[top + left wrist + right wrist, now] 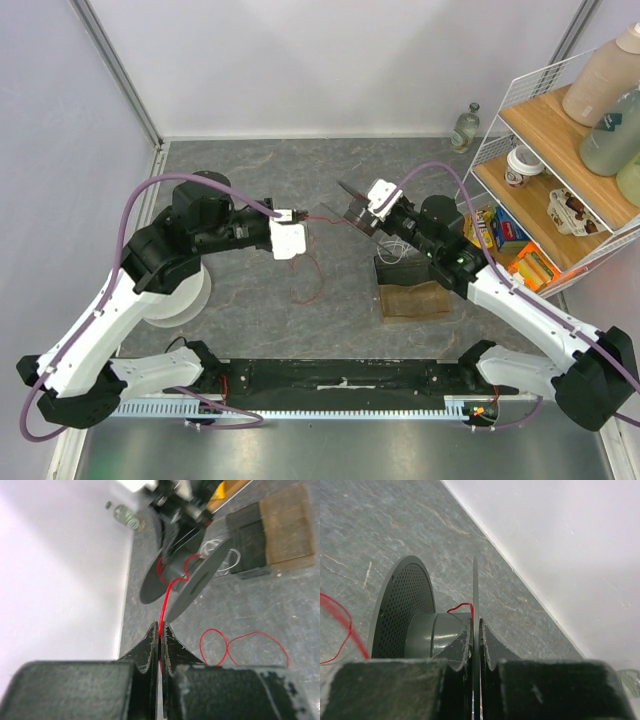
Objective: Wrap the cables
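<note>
The cable is a thin red wire (pixel 165 605). It runs from my left gripper (pixel 160 626), which is shut on it, up to a dark grey spool (pixel 182 577) held in the air. Loose red loops (pixel 235 645) lie on the table below, and the wire (pixel 318 272) hangs down between the arms in the top view. My right gripper (pixel 476 622) is shut on one thin flange of the spool (pixel 400 615). A short bit of red wire (pixel 462 606) lies on the spool's hub. In the top view the left gripper (pixel 297 217) faces the spool (pixel 358 212), a short way apart.
A brown and black pad (pixel 410 290) lies on the table under the right arm. A wire shelf (pixel 560 140) with bottles, cups and boxes stands at the right. A small bottle (pixel 465 128) stands by the back wall. A white disc (pixel 185 295) lies at the left.
</note>
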`<state>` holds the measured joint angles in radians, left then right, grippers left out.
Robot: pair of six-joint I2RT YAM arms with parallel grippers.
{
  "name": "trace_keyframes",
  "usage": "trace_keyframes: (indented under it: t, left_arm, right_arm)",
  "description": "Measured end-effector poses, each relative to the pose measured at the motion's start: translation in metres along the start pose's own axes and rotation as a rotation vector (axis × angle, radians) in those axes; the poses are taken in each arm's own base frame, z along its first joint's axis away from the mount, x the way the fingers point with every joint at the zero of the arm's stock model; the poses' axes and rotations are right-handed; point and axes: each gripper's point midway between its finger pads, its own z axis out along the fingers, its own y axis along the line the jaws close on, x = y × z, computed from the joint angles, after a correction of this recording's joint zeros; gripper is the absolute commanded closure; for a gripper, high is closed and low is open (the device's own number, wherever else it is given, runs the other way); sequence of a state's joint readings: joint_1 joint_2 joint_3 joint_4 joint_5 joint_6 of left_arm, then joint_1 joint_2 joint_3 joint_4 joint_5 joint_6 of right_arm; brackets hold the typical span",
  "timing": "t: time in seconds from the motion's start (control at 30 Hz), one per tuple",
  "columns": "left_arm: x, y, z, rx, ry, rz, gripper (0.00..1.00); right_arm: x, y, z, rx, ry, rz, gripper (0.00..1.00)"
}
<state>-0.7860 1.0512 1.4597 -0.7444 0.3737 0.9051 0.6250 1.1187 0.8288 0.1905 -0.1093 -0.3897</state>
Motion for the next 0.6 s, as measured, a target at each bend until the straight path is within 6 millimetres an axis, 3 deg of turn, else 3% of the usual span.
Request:
trace_keyframes:
  t: [0.17, 0.33, 0.5, 0.6]
  left_arm:
    - [0.024, 0.03, -0.005, -0.11, 0.08, -0.014, 0.98]
    - [0.067, 0.065, -0.011, -0.214, 0.181, -0.059, 0.98]
    - [0.107, 0.09, -0.019, -0.272, 0.252, -0.108, 0.98]
    - [0.118, 0.099, -0.024, -0.29, 0.264, -0.121, 0.98]
  right_arm:
    - [-0.025, 0.008, -0.013, -0.064, -0.087, -0.003, 1.0]
    - [-0.044, 0.013, -0.026, -0.112, -0.141, 0.002, 1.0]
    - [-0.052, 0.016, -0.038, -0.138, -0.151, -0.002, 1.0]
    - [-0.051, 0.016, -0.042, -0.142, -0.143, -0.008, 1.0]
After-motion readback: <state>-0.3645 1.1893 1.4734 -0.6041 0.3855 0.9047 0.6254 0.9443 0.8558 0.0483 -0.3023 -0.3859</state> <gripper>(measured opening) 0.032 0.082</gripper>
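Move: The left hand holds the red cable high up; the grey spool, where the cable ends, lies some 10 cm ahead of this hand, 9 cm to its right and 12 cm lower. The right hand grips one flange of that spool, whose middle is about 4 cm to its left and 2 cm below. On the table some 24 cm beneath the right hand are the white cable, roughly 3 cm back and 4 cm right, and the black bin, about 8 cm back and 6 cm right. Keeping its pinch on the red cable, the left hand sweeps about 13 cm forward and 8 cm to the left at nearly constant height, drawing the cable away from the grey spool towards the back wall while the wrist turns some 25 degrees counter-clockwise. Against this the right hand, still clamping the spool by its flange, pulls back about 5 cm and rises about 4 cm, turning roughly 10 degrees counter-clockwise, so that the spool's drum faces the cable run. ##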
